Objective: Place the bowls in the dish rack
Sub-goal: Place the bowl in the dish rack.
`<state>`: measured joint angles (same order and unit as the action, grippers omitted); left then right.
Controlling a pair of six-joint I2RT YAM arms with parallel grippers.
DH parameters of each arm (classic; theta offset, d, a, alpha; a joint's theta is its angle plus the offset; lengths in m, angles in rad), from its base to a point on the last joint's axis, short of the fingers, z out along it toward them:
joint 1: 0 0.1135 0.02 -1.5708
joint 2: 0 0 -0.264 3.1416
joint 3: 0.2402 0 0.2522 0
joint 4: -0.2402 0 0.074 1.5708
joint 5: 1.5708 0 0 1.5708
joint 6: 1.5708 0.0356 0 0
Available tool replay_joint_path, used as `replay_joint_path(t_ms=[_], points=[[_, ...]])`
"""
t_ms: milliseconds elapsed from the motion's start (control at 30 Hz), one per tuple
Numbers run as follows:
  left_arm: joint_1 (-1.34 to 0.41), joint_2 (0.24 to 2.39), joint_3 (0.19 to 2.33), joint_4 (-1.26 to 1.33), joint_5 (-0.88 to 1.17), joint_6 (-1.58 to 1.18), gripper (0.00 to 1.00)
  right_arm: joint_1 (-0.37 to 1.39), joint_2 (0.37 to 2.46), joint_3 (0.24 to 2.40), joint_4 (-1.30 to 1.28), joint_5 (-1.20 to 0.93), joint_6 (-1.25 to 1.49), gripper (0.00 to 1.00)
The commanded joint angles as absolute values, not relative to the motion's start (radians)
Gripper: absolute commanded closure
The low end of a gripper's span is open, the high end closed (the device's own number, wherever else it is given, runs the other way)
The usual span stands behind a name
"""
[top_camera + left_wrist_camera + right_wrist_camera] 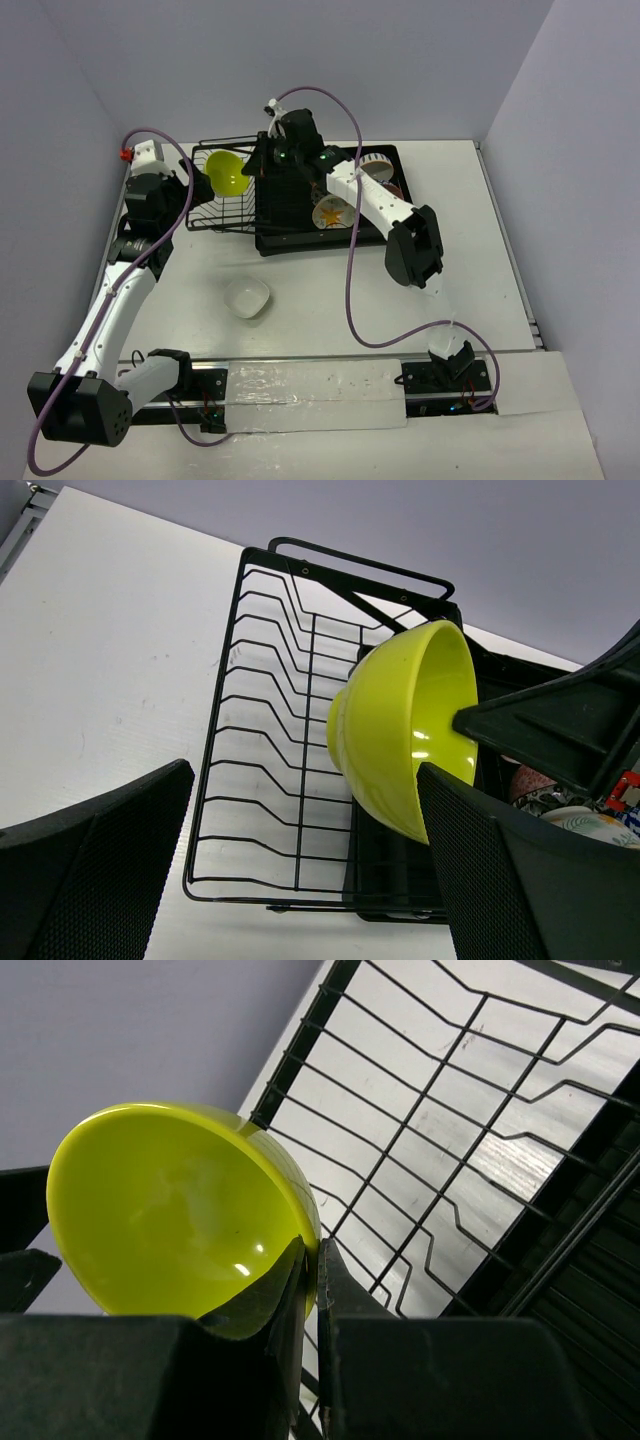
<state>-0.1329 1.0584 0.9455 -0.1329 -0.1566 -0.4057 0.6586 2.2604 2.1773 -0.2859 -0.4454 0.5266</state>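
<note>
My right gripper point(312, 1250) is shut on the rim of the lime green bowl point(170, 1210), one finger inside and one outside. It holds the bowl point(228, 172) tilted on its side above the wire basket section point(222, 214) of the black dish rack point(300, 238). My left gripper point(194, 184) stands wide open just left of the basket, with the green bowl point(400, 730) beyond its right finger point(520, 880) and untouched. A white bowl with orange leaves point(330, 212) and a red-orange patterned bowl point(378, 175) stand on the slatted tray. A plain cream bowl point(247, 296) sits upright on the table.
Purple-grey walls close in the table on the left, back and right. The right arm point(380, 205) reaches across the slatted tray, its purple cable point(352, 290) looping over the table. The arm bases' rail point(310, 385) runs along the near edge.
</note>
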Motion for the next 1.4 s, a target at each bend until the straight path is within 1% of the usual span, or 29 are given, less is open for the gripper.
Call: replay_joint_path(t_ms=[0,267,533,600,800,967,1067,1100,1133,1233,1367], points=[[-0.124,1.048,0.951,-0.117,-0.173,-0.41,0.01,0.684,2.275,2.25,-0.264,-0.423,0.525,1.0],[-0.12,1.029,0.943,-0.12,-0.192,-0.408,0.01,0.699,2.327,2.275,-0.279,-0.425,0.532,1.0],[-0.114,1.063,0.963,-0.144,-0.175,-0.411,0.01,0.712,2.336,2.269,-0.279,-0.434,0.532,1.0],[-0.11,1.057,0.959,-0.13,-0.149,-0.402,0.01,0.713,2.342,2.275,-0.279,-0.434,0.534,0.94],[-0.106,1.066,0.954,-0.126,-0.132,-0.405,0.01,0.713,2.359,2.281,-0.298,-0.446,0.523,0.89],[-0.104,1.078,0.962,-0.135,-0.126,-0.405,0.01,0.713,2.364,2.281,-0.304,-0.442,0.518,0.8],[-0.104,1.088,0.965,-0.14,-0.12,-0.405,0.01,0.713,2.37,2.289,-0.307,-0.443,0.515,0.79],[-0.104,1.091,0.968,-0.141,-0.121,-0.403,0.01,0.713,2.375,2.295,-0.314,-0.445,0.514,0.77],[-0.104,1.092,0.969,-0.144,-0.121,-0.405,0.01,0.713,2.376,2.298,-0.318,-0.445,0.514,0.72],[-0.103,1.1,0.974,-0.149,-0.117,-0.405,0.01,0.713,2.372,2.298,-0.324,-0.443,0.506,0.71],[-0.098,1.1,0.974,-0.149,-0.107,-0.408,0.01,0.713,2.359,2.296,-0.33,-0.431,0.5,0.63]])
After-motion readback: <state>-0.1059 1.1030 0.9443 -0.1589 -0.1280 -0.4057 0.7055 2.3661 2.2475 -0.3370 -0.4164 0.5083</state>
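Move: The right hand grips the green bowl by its rim, the bowl's middle about 5 cm to its left. The spot for it, the near end of the wire rack section, lies some 6 cm left, 4 cm back and 9 cm below the right hand. The orange-leaf bowl sits about 20 cm right, 5 cm back and 13 cm below; the white bowl on the table about 23 cm back, 2 cm left and 21 cm below. From the left hand that rack spot is roughly 6 cm right, 3 cm ahead and 12 cm below. With the green bowl's rim still pinched, the right hand sinks about 5 cm and eases some 2.5 cm to the left and slightly back, lowering the bowl into the near end of the wire rack section, its fingers tipping only a little. Once down, the right hand stays in place and opens its nearly shut fingers to roughly a third, the rim left standing loose between them, while the empty left hand, fingers wide open beside the bowl, sinks about 2 cm. ##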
